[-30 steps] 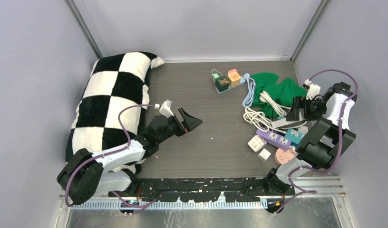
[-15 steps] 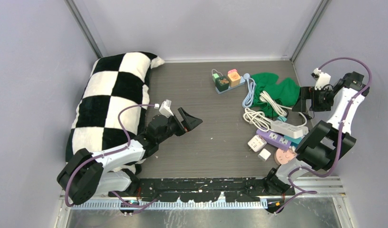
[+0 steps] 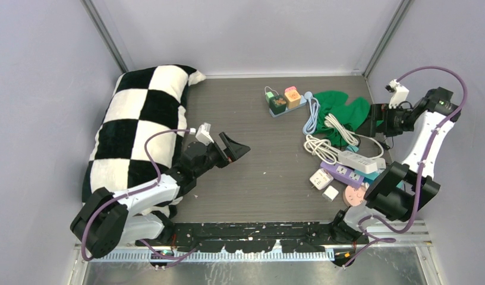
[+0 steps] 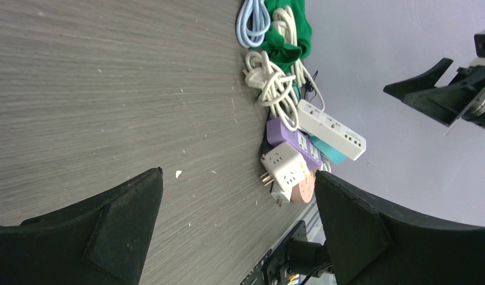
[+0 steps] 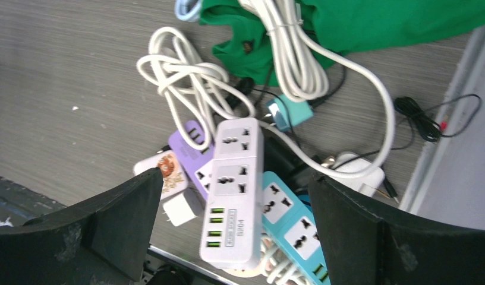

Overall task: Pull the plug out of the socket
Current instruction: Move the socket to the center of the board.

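Note:
A pale blue socket strip (image 3: 286, 108) lies at the back middle with a dark green cube plug (image 3: 278, 104) and an orange one (image 3: 292, 95) seated in it. It shows in neither wrist view. My right gripper (image 3: 372, 123) (image 5: 235, 175) hangs open above a pile of strips: white (image 5: 235, 184), teal (image 5: 290, 219) and purple (image 5: 195, 151), with no plug showing in their sockets. My left gripper (image 3: 238, 148) (image 4: 238, 174) is open over bare table in the middle, holding nothing.
A checkered pillow (image 3: 139, 130) fills the left side. A green cloth (image 3: 347, 113), coiled white cords (image 5: 186, 77), a light blue cable (image 3: 311, 116), loose white adapters (image 3: 321, 178) and a pink round piece (image 3: 354, 195) crowd the right. Walls close in on three sides.
My right arm has lifted and swung back toward the far right wall, away from the strips, and its jaws have widened a little. The left arm has barely shifted.

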Robot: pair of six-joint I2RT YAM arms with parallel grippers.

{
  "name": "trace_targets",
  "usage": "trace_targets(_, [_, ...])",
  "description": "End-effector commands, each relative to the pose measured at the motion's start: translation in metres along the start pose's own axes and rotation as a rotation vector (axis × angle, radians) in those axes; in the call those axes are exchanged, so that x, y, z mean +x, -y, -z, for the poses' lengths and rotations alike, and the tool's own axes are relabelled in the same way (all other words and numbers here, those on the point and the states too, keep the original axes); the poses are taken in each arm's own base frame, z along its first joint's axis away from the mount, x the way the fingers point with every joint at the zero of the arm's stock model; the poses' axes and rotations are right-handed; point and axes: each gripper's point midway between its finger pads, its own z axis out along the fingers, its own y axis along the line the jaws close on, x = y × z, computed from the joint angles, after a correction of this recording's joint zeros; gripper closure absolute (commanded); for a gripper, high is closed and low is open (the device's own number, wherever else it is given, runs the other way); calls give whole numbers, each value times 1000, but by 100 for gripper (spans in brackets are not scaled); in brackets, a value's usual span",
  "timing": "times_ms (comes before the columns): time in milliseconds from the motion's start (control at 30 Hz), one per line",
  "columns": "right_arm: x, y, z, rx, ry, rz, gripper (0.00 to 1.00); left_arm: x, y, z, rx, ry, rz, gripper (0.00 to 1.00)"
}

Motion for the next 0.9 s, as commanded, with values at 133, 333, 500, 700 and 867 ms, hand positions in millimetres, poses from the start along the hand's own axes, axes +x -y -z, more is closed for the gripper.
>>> trace_targets(133, [-13,-89,-10,-217,135,15,4,-36,18,15,52,47,-98,0])
trace_targets(333, [-2,-124,-33,-314,122,30,4,-37,23,15,33,-72,-245,0])
trace_targets(500, [8,-137,-45,-389,135,12,4,-41,31,6,20,-157,-343,0])
trace_targets(700, [18,-142,-50,-424,168,30,4,-59,45,-19,60,-170,-335,0])
trace_targets(867, [27,-146,-52,-432,198,54,3,-85,63,-55,178,-95,-178,0])
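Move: The light blue strip with its blocks lies at the far side, from the left hand some 30 cm ahead, 22 cm to its right and 14 cm below. From the right hand it is about 27 cm ahead, 26 cm to the left and 19 cm below; the blue cord is roughly 10 cm right of it and 5 cm nearer. The white cord coil is some 6 cm ahead and 12 cm left of the right hand, 20 cm lower; the white power strip lies about 4 cm back, not off to either side, and 15 cm down. The right hand, empty and wide open, leaves the white power strip lying on the pile and sweeps about 15 cm left, easing slightly back and rising a little before it sinks, closing in sideways on the light blue strip while it rolls its left side up some 20 degrees and swings counter-clockwise. The left hand, also open, first edges left, then comes back to the right as it climbs and reaches forward about 6 cm towards the same strip, ending some 5 cm higher, its fingers turned a little clockwise. ##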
